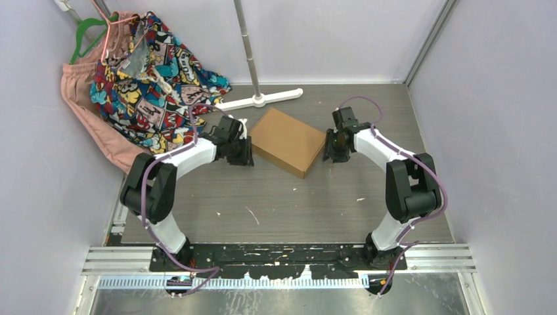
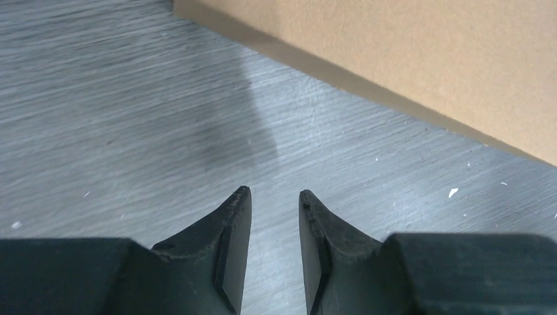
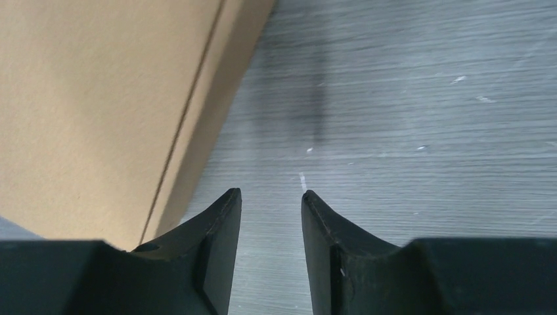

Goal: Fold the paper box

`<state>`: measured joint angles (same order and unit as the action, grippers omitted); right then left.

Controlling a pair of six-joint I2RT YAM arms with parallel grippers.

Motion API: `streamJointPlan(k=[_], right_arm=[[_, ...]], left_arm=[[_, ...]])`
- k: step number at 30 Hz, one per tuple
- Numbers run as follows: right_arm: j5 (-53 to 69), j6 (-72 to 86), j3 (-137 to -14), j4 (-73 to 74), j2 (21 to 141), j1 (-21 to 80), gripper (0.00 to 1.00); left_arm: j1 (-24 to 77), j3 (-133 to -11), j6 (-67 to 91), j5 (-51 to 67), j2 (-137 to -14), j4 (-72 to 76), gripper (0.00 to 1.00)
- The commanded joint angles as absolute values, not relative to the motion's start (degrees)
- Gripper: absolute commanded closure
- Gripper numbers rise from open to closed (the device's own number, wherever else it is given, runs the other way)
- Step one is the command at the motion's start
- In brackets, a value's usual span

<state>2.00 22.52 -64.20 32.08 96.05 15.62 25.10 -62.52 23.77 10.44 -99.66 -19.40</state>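
The paper box [image 1: 288, 141] lies on the grey table as a flat, closed brown cardboard rectangle, turned at an angle. My left gripper [image 1: 245, 155] stands just off its left edge, open, with only bare table between the fingers. The left wrist view has the box's side wall [image 2: 420, 59] across the upper right, beyond my left gripper [image 2: 274, 191]. My right gripper [image 1: 332, 152] stands just off the box's right edge, open and empty. The box [image 3: 98, 111] fills the left of the right wrist view, beside my right gripper [image 3: 270, 192]. Neither gripper touches the box.
A white T-shaped stand base [image 1: 259, 100] with a metal pole rises behind the box. Patterned and pink clothes [image 1: 141, 79] hang on a green hanger at the back left. White walls close in on the table [image 1: 289, 203] on three sides.
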Motion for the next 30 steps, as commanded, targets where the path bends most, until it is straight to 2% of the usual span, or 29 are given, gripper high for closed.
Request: streamJointPlan(k=[1,5,11,15,22,30], right_arm=[[0.9,20.6,-68.1,32.3,97.3,11.7,0.55],[3.0,20.8,-71.2,31.1,101.3,10.4,0.55],[5.0,22.2,-76.3,30.7,106.8,10.4,0.56],[5.2,23.0,-76.6,30.4,107.5,10.5,0.56],[5.3,22.8,-76.8,29.9,108.0,10.5,0.56],[5.9,22.2,-80.3,30.7,110.4,10.5,0.56]], left_arm=[[23.8,-61.2,21.3,5.8,-90.8,-22.2,0.66],[18.3,-63.9,21.9,3.9,-89.3,-24.5,0.63],[7.5,-76.5,22.2,9.9,-99.7,-25.1,0.63],[7.9,-82.7,21.1,16.0,-108.4,-18.8,0.62],[11.5,-87.3,19.4,17.7,-119.2,-14.4,0.62],[16.0,-82.9,18.8,15.4,-118.3,-13.2,0.64]])
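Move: From the left gripper, the middle of the paper box lies about 15 cm to the right and 7 cm ahead, some 2 cm lower. The white stand foot is roughly 30 cm ahead of that gripper and 4 cm to the right. From the right gripper the same box is about 16 cm to the left and 5 cm ahead, its middle 3 cm below the finger pads. Lift the left gripper off the front-left side of the paper box and arc it about 14 cm forward, out to the left around the left corner, then lower it and draw it back right against the left end. Meanwhile slide the right gripper some 6 cm forward along the right end, slightly lower, until a finger rests by the far-right corner. Keep both sets of fingers part-open. ##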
